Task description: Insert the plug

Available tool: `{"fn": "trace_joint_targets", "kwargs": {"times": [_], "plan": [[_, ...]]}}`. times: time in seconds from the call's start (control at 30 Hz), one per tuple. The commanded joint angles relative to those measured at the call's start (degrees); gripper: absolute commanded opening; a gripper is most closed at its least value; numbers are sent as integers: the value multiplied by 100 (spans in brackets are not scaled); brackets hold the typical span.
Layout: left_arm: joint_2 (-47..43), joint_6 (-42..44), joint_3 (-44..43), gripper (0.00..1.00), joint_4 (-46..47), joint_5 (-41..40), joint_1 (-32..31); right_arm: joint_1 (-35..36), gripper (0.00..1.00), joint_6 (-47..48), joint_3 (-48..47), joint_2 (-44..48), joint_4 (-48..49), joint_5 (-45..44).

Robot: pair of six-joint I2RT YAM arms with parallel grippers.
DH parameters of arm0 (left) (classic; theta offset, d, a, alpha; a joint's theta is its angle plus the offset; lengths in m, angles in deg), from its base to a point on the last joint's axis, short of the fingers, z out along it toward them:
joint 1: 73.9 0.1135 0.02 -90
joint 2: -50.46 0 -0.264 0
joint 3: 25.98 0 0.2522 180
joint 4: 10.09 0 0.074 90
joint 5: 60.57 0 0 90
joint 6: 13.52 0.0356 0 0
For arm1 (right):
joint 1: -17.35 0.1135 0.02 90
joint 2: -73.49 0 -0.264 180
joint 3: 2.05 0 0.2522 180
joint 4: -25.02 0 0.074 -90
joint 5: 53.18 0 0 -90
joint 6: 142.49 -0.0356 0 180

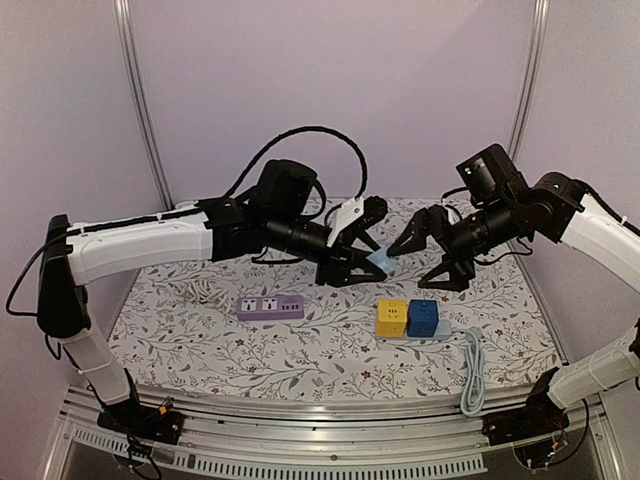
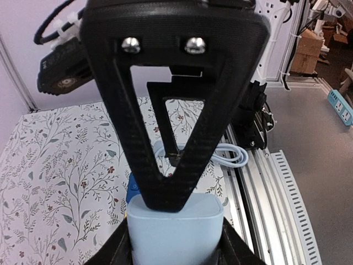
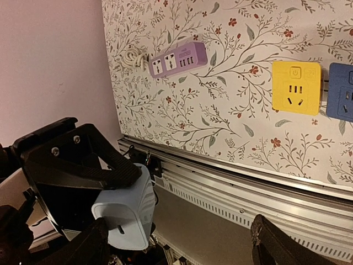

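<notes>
My left gripper (image 1: 372, 260) is shut on a light blue plug cube (image 1: 381, 262) and holds it in the air above the floral table. In the left wrist view the plug (image 2: 175, 234) sits pinched between the black fingers (image 2: 171, 187). My right gripper (image 1: 430, 258) is open, just right of the plug and facing it. In the right wrist view the plug (image 3: 124, 212) shows its prong face close to my right gripper's (image 3: 179, 251) left finger, not clamped. A yellow socket cube (image 1: 391, 318) and a blue socket cube (image 1: 423, 318) sit on the table below.
A purple power strip (image 1: 270, 307) lies at the left centre, with a coiled white cord (image 1: 205, 290) at its left end. A white cable (image 1: 471, 370) runs from the socket cubes to the table's near edge. The purple strip (image 3: 177, 59) and yellow cube (image 3: 296, 86) also show in the right wrist view.
</notes>
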Motion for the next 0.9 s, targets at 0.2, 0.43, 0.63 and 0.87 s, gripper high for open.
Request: {"fn": "trace_joint_targets", "kwargs": {"times": [0.2, 0.43, 0.63, 0.87], "plan": [[284, 504, -410, 0, -697, 857, 235, 1, 84, -216, -322, -286, 348, 282], [378, 490, -522, 0, -854, 650, 235, 105, 75, -213, -435, -459, 222, 181], [452, 307, -553, 0, -790, 513, 226, 270, 66, -238, -544, -636, 169, 107], [484, 177, -540, 0, -647, 409, 209, 329, 51, -209, -627, -822, 155, 150]]}}
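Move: The right hand, empty and open, has the light-blue plug about 5 cm to its left, 1 or 2 cm above it and neither ahead nor back. The yellow plug on the power strip is some 25 cm below, 2 cm ahead and 2 cm right of this hand; the dark blue plug is 8 cm farther right. The left hand already holds the light-blue plug, its middle roughly 1 cm right of the hand point. Closing in on the light-blue plug until the right fingertips stand around or right beside it, contact not yet clear, the right hand goes about 4 cm left with barely any turn while its fingers narrow from wide open to about half. The left fingers keep their grip on the light-blue plug and lower it about 2 cm into the right hand's reach, turning only about 5 degrees. ##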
